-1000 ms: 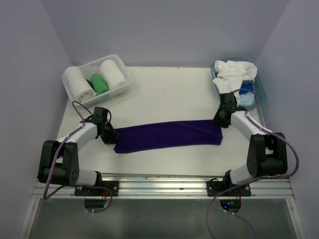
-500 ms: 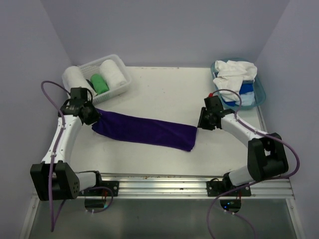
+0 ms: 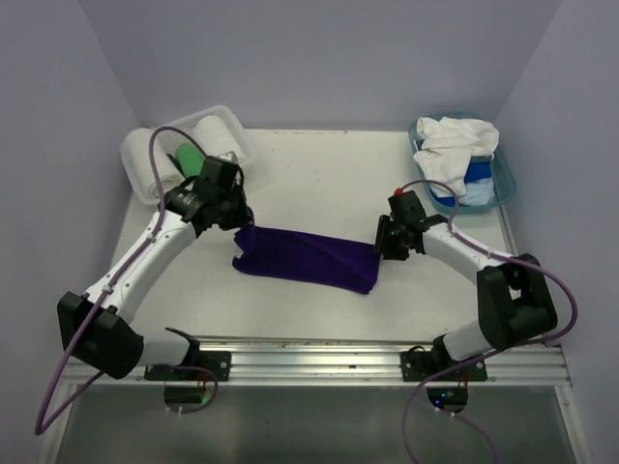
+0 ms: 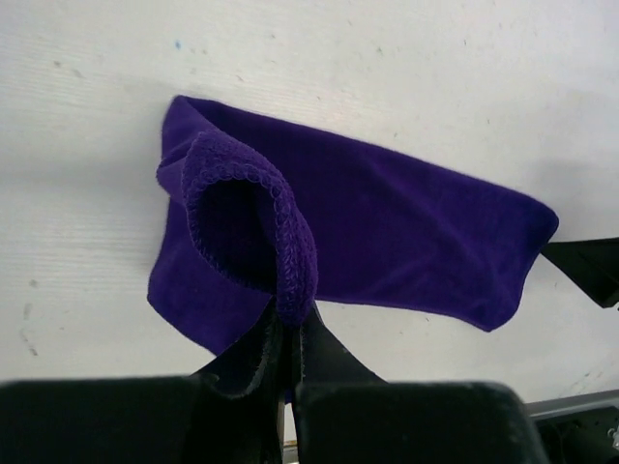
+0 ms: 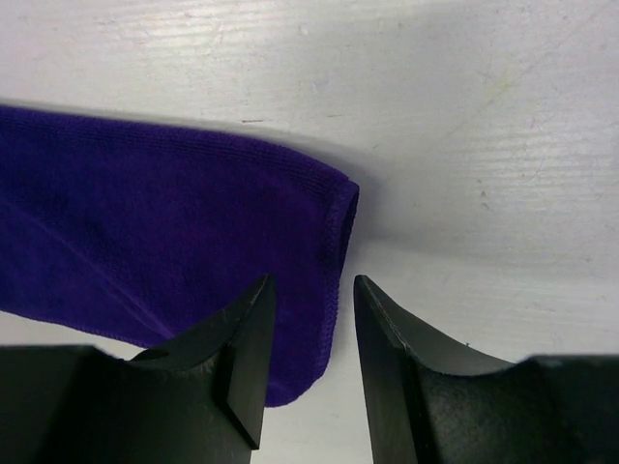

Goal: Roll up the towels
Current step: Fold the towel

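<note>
A deep purple towel (image 3: 309, 259) lies folded in a strip mid-table. My left gripper (image 3: 240, 224) is shut on its left end, lifted and curled back over the strip; in the left wrist view the fingertips (image 4: 288, 324) pinch the hem, and the purple towel (image 4: 406, 232) stretches away to the right. My right gripper (image 3: 382, 246) is at the strip's right end. In the right wrist view it stands open (image 5: 311, 295), the jaws straddling the edge of the purple towel (image 5: 145, 232) without pinching it.
A white lattice basket (image 3: 232, 121) at the back left holds rolled white towels (image 3: 145, 159) and a green roll (image 3: 186, 155). A teal tub (image 3: 506, 179) at the back right holds a crumpled white towel (image 3: 450, 140) and blue cloth (image 3: 476, 174).
My left gripper has swung from the table's left side toward the middle with the towel's left end, shortening the strip. My right gripper's jaws have widened at the right end.
</note>
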Tool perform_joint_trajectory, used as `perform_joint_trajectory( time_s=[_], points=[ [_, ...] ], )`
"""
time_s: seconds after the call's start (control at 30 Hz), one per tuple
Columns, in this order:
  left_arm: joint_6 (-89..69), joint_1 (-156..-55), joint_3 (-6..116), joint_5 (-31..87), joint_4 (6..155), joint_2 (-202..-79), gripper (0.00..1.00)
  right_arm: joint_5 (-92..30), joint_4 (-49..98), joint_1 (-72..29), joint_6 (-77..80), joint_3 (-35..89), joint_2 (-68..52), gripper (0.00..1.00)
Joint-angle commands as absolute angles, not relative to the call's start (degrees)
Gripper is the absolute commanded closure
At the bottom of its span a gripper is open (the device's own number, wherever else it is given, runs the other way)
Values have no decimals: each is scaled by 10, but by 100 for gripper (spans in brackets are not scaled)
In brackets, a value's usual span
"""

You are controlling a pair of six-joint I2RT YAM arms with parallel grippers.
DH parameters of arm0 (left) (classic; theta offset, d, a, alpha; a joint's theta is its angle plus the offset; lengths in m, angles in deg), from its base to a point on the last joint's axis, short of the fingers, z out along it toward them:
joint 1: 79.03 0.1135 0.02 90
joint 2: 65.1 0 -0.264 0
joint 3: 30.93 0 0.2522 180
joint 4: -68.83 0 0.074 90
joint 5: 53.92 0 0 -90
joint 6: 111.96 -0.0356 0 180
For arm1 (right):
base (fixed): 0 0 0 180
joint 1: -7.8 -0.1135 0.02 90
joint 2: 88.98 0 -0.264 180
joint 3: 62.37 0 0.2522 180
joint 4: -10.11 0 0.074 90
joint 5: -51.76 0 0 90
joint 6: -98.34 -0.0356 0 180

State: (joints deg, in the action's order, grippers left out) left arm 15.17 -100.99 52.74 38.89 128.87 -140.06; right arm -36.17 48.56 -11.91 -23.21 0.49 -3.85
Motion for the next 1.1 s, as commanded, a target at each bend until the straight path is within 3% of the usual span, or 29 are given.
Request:
perform_joint_trajectory(
  time_s=[0.0,0.23,0.43,0.7,1.07],
  points=[
    [200,-1078,570,421,1275,-1444,100,-374,494,-117,-236,-10,-51,57],
    [222,-1215,658,433,1259,-1550,100,-379,484,-115,-251,-30,-47,61],
    [219,-1275,713,404,1228,-1640,100,-371,459,-115,-249,-43,-27,65],
    [216,-1298,767,350,1199,-1740,100,-353,424,-115,-254,-50,13,85],
    [211,-1310,821,299,1192,-1815,100,-355,420,-114,-255,-58,28,85]
  ],
)
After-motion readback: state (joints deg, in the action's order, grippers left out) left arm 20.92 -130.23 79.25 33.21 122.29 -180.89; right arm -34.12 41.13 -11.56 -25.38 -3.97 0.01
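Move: The purple towel's right edge lies directly below the right hand's parted fingers, about 3 cm down; its far corner is some 4 cm ahead of that hand and its near corner about 9 cm back. The left hand still holds the towel's lifted left end, and the right edge is some 35 cm to its right, 4 cm back and 18 cm below. The basket of rolled towels stands about 24 cm ahead and 13 cm left of the left hand. The towel's gathered left end, kept tightly shut in the left fingers, is carried about 26 cm right and lowered some 9 cm over the lying part towards the right edge, the hand turning roughly 30 degrees clockwise. Meanwhile the right hand sinks about 3 cm, eases 2 cm back and then forward again, and closes its fingers on the right edge, pinching it at the table. ##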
